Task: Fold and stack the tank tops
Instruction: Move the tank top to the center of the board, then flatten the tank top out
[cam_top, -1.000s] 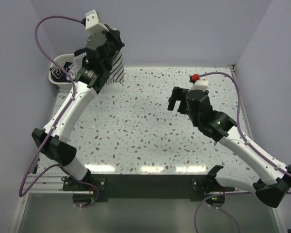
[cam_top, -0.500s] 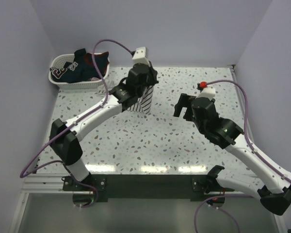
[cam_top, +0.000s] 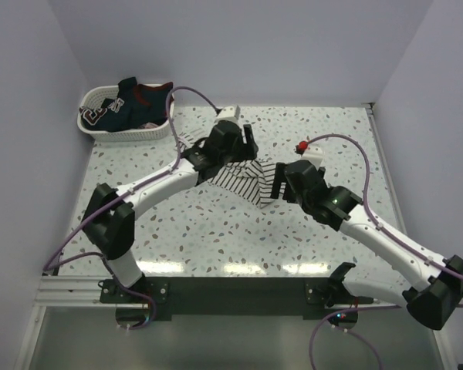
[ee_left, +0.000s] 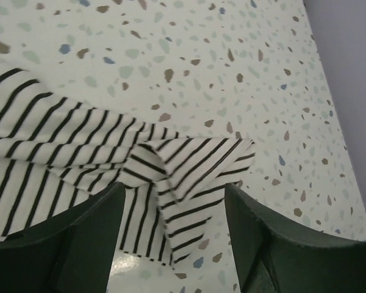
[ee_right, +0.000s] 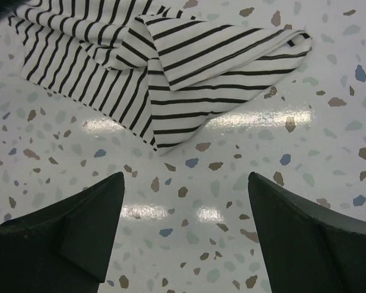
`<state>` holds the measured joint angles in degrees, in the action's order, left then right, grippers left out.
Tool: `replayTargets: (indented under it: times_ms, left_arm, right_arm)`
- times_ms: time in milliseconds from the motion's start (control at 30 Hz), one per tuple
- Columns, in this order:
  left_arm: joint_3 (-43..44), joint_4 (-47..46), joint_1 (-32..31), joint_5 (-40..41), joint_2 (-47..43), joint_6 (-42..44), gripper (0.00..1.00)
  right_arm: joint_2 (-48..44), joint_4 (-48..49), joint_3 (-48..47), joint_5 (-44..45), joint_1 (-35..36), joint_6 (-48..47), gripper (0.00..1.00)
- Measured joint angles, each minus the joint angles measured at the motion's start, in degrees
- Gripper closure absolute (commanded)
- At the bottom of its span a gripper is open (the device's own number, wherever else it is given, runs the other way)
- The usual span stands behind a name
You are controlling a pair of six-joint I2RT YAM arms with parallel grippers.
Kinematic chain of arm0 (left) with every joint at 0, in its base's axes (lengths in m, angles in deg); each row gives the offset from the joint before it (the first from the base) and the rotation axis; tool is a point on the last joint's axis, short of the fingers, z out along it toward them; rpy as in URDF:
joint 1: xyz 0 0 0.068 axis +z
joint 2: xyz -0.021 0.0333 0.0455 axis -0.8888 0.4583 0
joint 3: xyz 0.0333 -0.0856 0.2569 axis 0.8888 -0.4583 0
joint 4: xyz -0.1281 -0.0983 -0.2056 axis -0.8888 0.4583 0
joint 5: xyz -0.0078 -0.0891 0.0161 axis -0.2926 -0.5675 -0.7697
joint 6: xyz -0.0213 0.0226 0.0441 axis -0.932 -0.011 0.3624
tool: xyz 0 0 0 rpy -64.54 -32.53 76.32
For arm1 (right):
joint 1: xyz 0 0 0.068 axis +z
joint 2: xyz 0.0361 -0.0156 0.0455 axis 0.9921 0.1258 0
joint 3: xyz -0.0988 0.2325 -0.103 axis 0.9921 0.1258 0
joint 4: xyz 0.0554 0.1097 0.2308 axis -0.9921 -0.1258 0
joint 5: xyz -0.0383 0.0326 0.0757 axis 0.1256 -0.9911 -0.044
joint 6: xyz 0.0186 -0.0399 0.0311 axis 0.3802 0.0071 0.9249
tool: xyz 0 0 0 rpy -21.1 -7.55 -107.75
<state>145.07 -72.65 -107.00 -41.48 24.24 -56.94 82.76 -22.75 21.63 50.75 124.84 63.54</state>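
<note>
The white tank top with thin dark stripes lies crumpled on the table's middle, one corner folded over; it shows in the left wrist view and the right wrist view. My left gripper is open just above its far edge, jaws apart over the cloth, holding nothing. My right gripper is open and empty at the top's right edge, hovering over bare table just short of the cloth. The dark navy tank top with red trim lies in the basket.
A white woven basket stands at the back left corner with the navy top and other cloth in it. The speckled table is walled at the back and both sides. Purple cables loop over both arms.
My left arm swung from the basket to the table's middle with the striped top, which now lies on the table, released. My right gripper moved left and down to its edge.
</note>
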Motion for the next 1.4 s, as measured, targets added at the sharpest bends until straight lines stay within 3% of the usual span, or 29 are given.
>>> replayTargets:
  times_ms: [100,300,433,700,933,1400]
  left_arm:
    - [-7.1,0.0,5.4,-0.8,-4.9,-3.2,0.41]
    - [-17.8,0.0,11.8,0.9,-10.3,-9.0,0.51]
    - [-18.4,-0.4,12.4,-0.9,-6.1,-11.5,0.61]
    - [-16.2,-0.1,12.8,-2.6,4.1,-12.5,0.72]
    - [-15.0,0.5,14.6,-3.1,8.3,-12.7,0.77]
    - [-11.0,0.9,19.5,-3.2,12.6,-13.2,0.79]
  right_arm:
    - [4.2,0.6,0.0,0.0,0.0,-0.9,0.15]
    - [16.4,3.0,-3.7,0.0,0.0,-5.7,0.19]
    - [26.6,4.9,-9.8,0.7,0.0,-10.4,0.34]
    - [41.3,8.6,-16.4,-0.9,-3.9,-16.7,0.53]
    - [47.1,10.3,-17.9,-5.0,-8.5,-18.8,0.50]
    - [50.2,12.0,-19.8,-8.7,-8.7,-18.0,0.50]
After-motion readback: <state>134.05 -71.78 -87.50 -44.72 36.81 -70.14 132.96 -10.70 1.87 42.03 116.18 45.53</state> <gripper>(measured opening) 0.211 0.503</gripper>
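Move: The striped tank top lies rumpled on the board, its middle roughly 20 cm below the left hand, 5 cm ahead and 8 cm to its left. From the right hand, that middle is about 18 cm ahead, 12 cm left and 18 cm down. The basket with the navy top stands far off, some 26 cm ahead of the left hand, 37 cm to its left and 15 cm lower. Sweeping left about 12 cm first, the left hand then sinks nearly straight onto the tank top's near left side and eases a little further left and forward, wrist tipping down and turning counter-clockwise, fingers narrowing until almost shut. The right hand drops some 16 cm while reaching forward and slightly left to the folded-over right part, left side rolling down, fingers narrowing to half open. ##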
